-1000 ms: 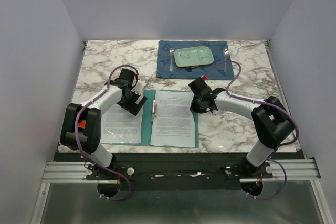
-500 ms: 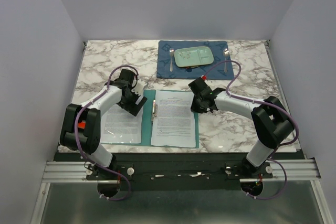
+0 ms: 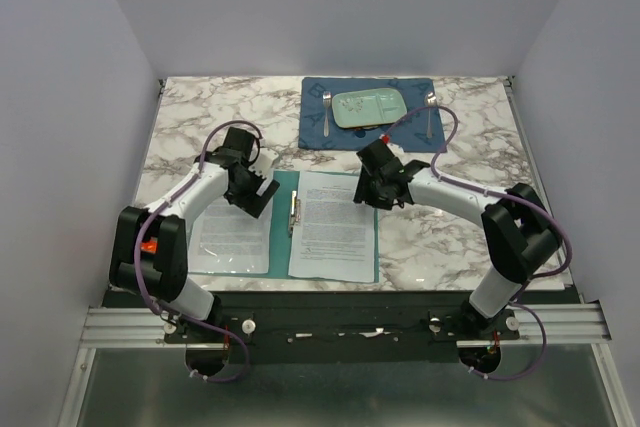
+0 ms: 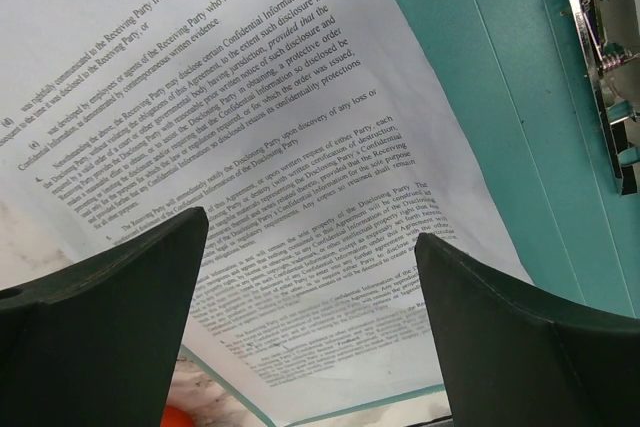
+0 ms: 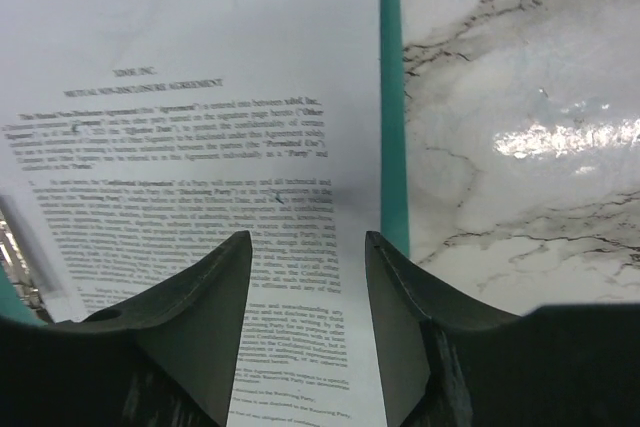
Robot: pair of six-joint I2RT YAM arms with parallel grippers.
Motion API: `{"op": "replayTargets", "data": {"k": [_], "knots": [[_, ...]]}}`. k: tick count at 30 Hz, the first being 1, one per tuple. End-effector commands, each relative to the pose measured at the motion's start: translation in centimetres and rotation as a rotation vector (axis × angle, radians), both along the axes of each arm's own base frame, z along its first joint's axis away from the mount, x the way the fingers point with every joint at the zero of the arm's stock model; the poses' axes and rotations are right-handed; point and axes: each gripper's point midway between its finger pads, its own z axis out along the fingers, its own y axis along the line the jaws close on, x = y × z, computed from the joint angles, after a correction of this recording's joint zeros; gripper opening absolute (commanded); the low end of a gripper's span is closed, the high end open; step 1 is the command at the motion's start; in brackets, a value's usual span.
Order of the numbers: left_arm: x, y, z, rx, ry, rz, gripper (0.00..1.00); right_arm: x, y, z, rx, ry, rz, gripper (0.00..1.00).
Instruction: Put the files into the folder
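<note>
The teal folder (image 3: 279, 247) lies open near the table's front edge, a metal clip (image 3: 294, 212) along its crease. Two files rest on it: one printed white sheet (image 3: 230, 239) on the left leaf, another (image 3: 333, 227) on the right leaf. My left gripper (image 3: 256, 193) hovers open over the left sheet's far right corner; in its wrist view the gripper (image 4: 310, 227) has only the sheet (image 4: 230, 117) and the folder (image 4: 480, 97) below it. My right gripper (image 3: 372, 191) stands open, holding nothing, over the right sheet's far right corner; its wrist view shows the gripper (image 5: 307, 239) above the flat sheet (image 5: 200, 147).
At the back lies a dark blue placemat (image 3: 415, 132) with a pale green plate (image 3: 370, 107), a fork (image 3: 327, 112) and a spoon (image 3: 430, 115). Marble table (image 3: 450, 237) shows to the right of the folder. Grey walls stand on both sides.
My right gripper has gone from shut to open and shifted slightly back and left over the right sheet, which lies flat. My left arm has shifted slightly, its gripper still open.
</note>
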Motion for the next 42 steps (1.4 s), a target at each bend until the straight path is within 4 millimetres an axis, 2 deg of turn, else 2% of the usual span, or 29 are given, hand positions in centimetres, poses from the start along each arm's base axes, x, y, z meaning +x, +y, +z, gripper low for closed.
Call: {"op": "replayTargets", "data": {"k": [1,5,7,9,11,12,14,15,16,17,18,19,21,22,24,26,33,42], "knots": [[0.5,-0.2,2.5,-0.009,-0.049,-0.016,0.99,1.1,1.3,2.9,0.027,-0.053,0.046,0.58],[0.4,0.0,3.2,-0.005,-0.06,-0.017,0.99,1.2,2.2,3.2,0.059,-0.045,0.067,0.59],[0.3,0.4,3.3,0.005,-0.067,-0.012,0.99,1.6,2.9,3.9,0.085,-0.062,0.085,0.57],[0.7,1.2,3.1,0.039,-0.085,0.006,0.99,2.1,4.5,5.0,0.142,-0.088,0.146,0.54],[1.3,2.9,2.9,0.113,-0.109,0.058,0.99,2.8,7.3,6.9,0.235,-0.114,0.241,0.54],[1.4,3.6,2.6,0.142,-0.112,0.078,0.99,3.1,8.4,6.7,0.265,-0.107,0.276,0.54],[1.9,4.6,2.1,0.177,-0.121,0.11,0.99,3.5,11.6,8.8,0.387,-0.127,0.38,0.54],[1.9,5.2,1.9,0.206,-0.121,0.125,0.99,3.7,12.6,7.9,0.41,-0.105,0.408,0.54],[1.8,5.5,1.5,0.217,-0.111,0.132,0.99,3.8,13.4,8.0,0.44,-0.1,0.43,0.55],[1.9,5.7,1.3,0.225,-0.11,0.138,0.99,4.0,15.1,9.2,0.509,-0.114,0.488,0.55],[1.9,6.1,1.0,0.242,-0.108,0.148,0.99,4.1,15.8,9.2,0.534,-0.114,0.512,0.55],[1.9,6.3,0.7,0.252,-0.101,0.155,0.99,4.3,16.4,7.6,0.542,-0.082,0.521,0.55],[1.9,6.5,0.3,0.265,-0.093,0.162,0.99,4.6,17.8,7.8,0.595,-0.071,0.556,0.55],[1.9,6.7,-0.1,0.277,-0.082,0.168,0.99,4.7,18.2,6.0,0.595,-0.032,0.556,0.55],[1.8,6.8,-0.6,0.288,-0.069,0.169,0.99,4.9,19.1,5.7,0.627,-0.015,0.573,0.55],[1.7,7.1,-1.1,0.302,-0.057,0.177,0.99,4.8,19.6,4.4,0.649,0.014,0.585,0.55],[1.3,7.1,-2.3,0.307,-0.023,0.168,0.99,5.1,20.5,2.7,0.669,0.05,0.598,0.55],[1.3,7.0,-2.5,0.303,-0.02,0.162,0.99,5.1,20.4,0.9,0.662,0.086,0.574,0.55]]}}
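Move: The left file's middle lies some 35 cm to the right hand's left and 6 cm back, with the folder's clip between, about 19 cm left and 3 cm back. The right file's middle is about 8 cm left and 7 cm back of that hand. From the left hand, the left file's middle is about 8 cm left, 6 cm back and 4 cm below; the clip is 8 cm right, 3 cm back. The open right hand arcs some 20 cm left towards the left file, left hand shifting 6 cm left. ##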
